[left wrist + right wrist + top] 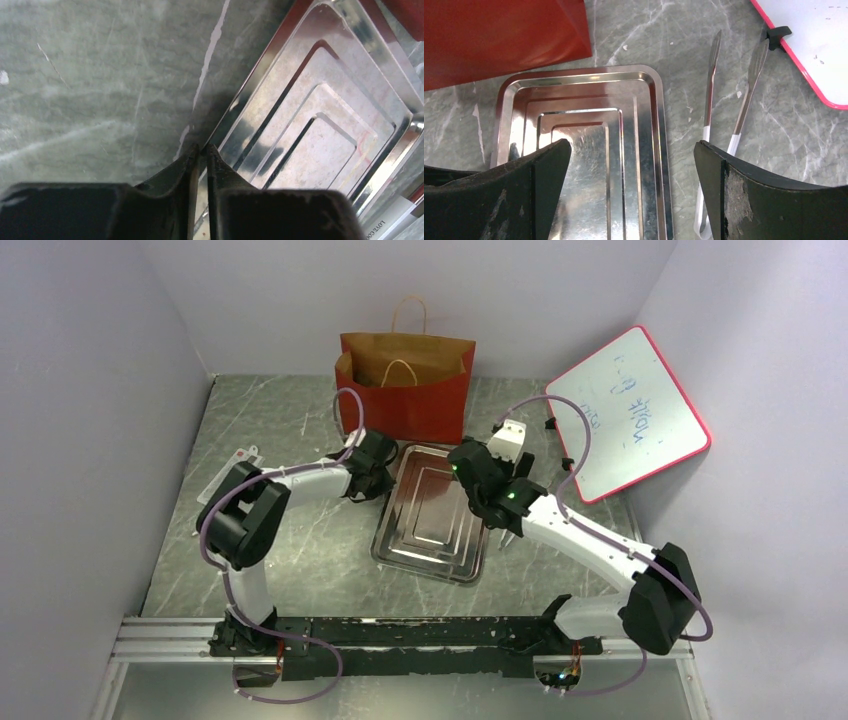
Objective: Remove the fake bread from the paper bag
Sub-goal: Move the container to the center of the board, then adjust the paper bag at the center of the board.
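The rust-red paper bag [405, 390] stands upright at the back of the table with its mouth open. Its wall shows in the right wrist view [499, 40]. No fake bread shows in any view; the inside of the bag is hidden from me. My left gripper [380, 468] is shut and empty, its tips [202, 147] at the left rim of the silver tray [432, 540]. My right gripper [470, 465] is open and empty, hovering over the tray's right rim [631, 144], short of the bag.
The empty tray [589, 95] lies just in front of the bag. Metal tongs [710, 90] lie on the table right of the tray. A red-framed whiteboard [630, 410] leans at the right wall. A small white item [225, 475] lies at the far left.
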Robot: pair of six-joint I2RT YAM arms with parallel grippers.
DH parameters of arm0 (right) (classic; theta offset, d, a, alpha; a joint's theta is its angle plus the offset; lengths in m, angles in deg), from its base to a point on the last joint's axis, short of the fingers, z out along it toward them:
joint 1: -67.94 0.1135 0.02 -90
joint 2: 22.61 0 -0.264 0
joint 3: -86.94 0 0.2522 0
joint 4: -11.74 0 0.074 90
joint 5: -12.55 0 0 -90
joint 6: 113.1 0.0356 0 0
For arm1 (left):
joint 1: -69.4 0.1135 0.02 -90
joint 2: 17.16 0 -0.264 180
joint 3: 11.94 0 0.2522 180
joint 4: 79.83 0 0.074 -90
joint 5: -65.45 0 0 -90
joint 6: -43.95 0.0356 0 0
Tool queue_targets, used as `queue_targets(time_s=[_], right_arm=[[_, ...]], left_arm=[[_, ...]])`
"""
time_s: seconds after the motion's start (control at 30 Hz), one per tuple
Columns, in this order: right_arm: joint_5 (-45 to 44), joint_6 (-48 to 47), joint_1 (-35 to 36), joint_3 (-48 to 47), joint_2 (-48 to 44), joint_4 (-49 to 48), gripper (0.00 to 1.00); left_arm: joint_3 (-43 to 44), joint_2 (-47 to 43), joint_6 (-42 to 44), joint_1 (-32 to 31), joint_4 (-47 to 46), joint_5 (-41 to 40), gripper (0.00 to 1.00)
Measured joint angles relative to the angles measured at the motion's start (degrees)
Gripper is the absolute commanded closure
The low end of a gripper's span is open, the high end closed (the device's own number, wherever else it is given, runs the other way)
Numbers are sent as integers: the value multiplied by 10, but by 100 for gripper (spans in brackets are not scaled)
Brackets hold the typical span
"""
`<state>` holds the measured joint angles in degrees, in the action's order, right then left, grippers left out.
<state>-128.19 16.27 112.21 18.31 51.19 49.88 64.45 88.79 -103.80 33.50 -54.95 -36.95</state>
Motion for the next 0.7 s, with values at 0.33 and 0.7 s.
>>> queue_targets(time_s=[0.33, 0.7], right_arm=[[-1, -5, 0, 0, -9, -1, 0], [-2, -9, 1, -22, -7, -10, 0]], left_arm=[[43, -129, 10, -54, 146, -76, 34], [244, -233, 226, 12, 147, -186, 35]])
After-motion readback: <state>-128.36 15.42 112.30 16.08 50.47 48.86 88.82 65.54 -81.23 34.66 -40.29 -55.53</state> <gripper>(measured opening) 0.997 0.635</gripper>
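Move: The paper bag stands ahead of the left hand, its middle about 16 cm farther out, 3 cm to the right and roughly 10 cm higher. The container, the metal tray, has its left edge right at the left hand's nearly shut fingertips, its middle some 9 cm to the right, 7 cm back and a touch lower. For the right hand the bag's middle is about 14 cm ahead, 18 cm left and 6 cm below. The container's left edge comes free of the left hand's fingers, which draw back about 3 cm and open to some two thirds. The left hand then climbs fast, about 30 cm in all, swinging forward again and to the left, up beside the bag's left side, while the wrist tilts its fingers up by some 35 degrees. The right hand, still wide open, rises about 2 cm over the container. ##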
